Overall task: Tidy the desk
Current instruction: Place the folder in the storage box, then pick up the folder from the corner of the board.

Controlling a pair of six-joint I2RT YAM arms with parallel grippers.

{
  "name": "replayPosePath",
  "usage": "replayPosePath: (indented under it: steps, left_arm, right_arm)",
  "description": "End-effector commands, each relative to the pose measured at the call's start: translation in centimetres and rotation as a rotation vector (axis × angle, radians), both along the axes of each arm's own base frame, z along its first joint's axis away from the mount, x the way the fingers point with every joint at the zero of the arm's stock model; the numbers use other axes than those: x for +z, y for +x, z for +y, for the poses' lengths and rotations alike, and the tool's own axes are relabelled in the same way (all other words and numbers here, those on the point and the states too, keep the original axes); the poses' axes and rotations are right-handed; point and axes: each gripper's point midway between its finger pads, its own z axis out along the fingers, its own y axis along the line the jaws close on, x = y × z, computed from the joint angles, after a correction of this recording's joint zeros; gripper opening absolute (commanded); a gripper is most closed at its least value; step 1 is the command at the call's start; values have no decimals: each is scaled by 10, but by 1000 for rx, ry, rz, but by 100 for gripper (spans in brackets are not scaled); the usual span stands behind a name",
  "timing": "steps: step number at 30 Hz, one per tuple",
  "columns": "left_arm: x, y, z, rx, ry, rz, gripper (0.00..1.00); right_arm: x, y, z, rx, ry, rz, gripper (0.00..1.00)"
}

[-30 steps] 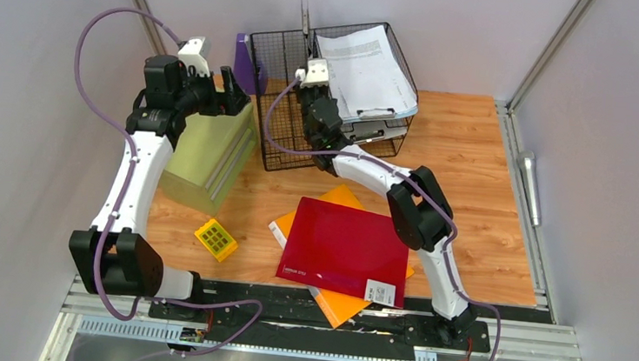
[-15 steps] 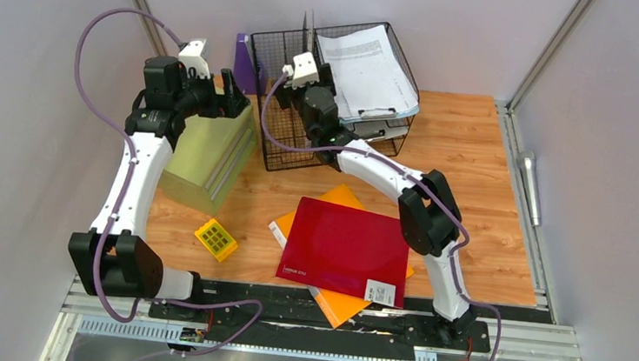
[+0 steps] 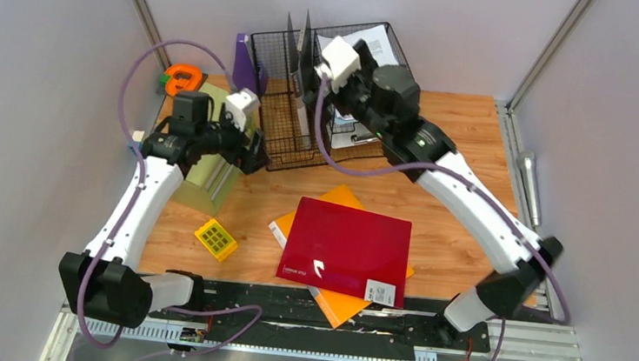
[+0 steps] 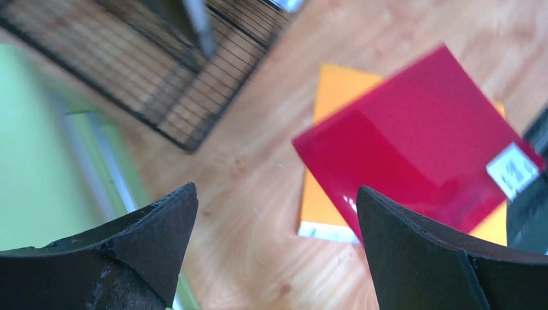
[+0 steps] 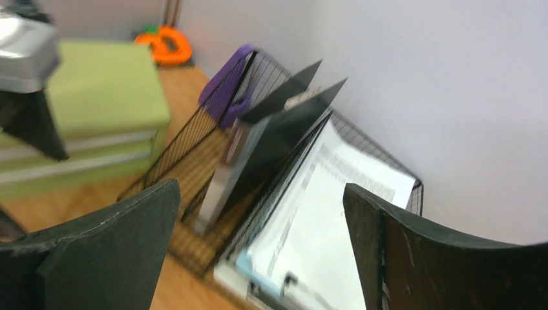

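Observation:
The desk (image 3: pixel 467 150) is a light wood tabletop. A red folder (image 3: pixel 345 248) lies on an orange folder (image 3: pixel 335 306) near the front. My left gripper (image 3: pixel 253 153) hovers open between the green stack (image 3: pixel 208 166) and the black wire rack (image 3: pixel 278 138). In its wrist view the left gripper (image 4: pixel 276 190) has desk (image 4: pixel 258 213) and the edges of the red and orange folders between its fingers. My right gripper (image 3: pixel 317 83) is raised over the rack. It is open and empty (image 5: pixel 262 187) above the white papers (image 5: pixel 336 213) and upright dark folders (image 5: pixel 278 129).
A small yellow block (image 3: pixel 216 239) lies left of the folders. An orange object (image 3: pixel 184 77) and a purple item (image 3: pixel 244 56) sit at the back left. Grey walls and aluminium rails border the desk on both sides.
My right gripper has opened and lifted up and to the right, away from the rack's left bay. My left arm has swung down and right off the green stack, uncovering the orange object.

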Motion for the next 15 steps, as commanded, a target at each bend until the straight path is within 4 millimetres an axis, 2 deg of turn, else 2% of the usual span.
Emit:
replayPosePath:
  steps: [1, 4, 7, 10, 13, 15]
  left_arm:
    - [-31, -45, -30, -262, 141, -20, 100]
    - [-50, -61, -49, -360, 179, 21, 100]
    - [-66, -72, -61, -443, 209, 87, 100]
    - [-90, -84, -78, -539, 257, 173, 100]
    - [-112, -91, -87, -595, 327, 214, 100]
    - [-126, -93, -93, -611, 364, 224, 100]
  right_arm:
    - [-96, -59, -40, 143, -299, 216, 100]
    - [-148, -110, -69, 280, -330, 429, 100]
    - [-187, -139, -104, 332, -288, 603, 100]
    - [-228, -161, -134, 327, -336, 674, 100]
    - [-259, -189, -147, 367, -354, 751, 100]
    - [-269, -205, -149, 409, -349, 786, 100]
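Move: The red folder's middle lies about 22 cm back from the right gripper, 8 cm to its right and some 42 cm below. The orange folder sits right underneath it; the storage box is about 9 cm ahead and 3 cm to the right, 31 cm below the gripper. From the left gripper the red folder is about 15 cm back, 21 cm to the right and 26 cm down. The yellow block is 15 cm back and 7 cm left, the green cabinet 3 cm ahead and 14 cm left. Swing the empty right gripper away from the storage box, first back and to the right, then steeply down some 27 cm in all towards the red folder, tipping its fingers down by about 45 degrees. Bring the left gripper down, back and right as well, turning clockwise, towards the folder's far left corner. Keep both open and clear of the folder. ##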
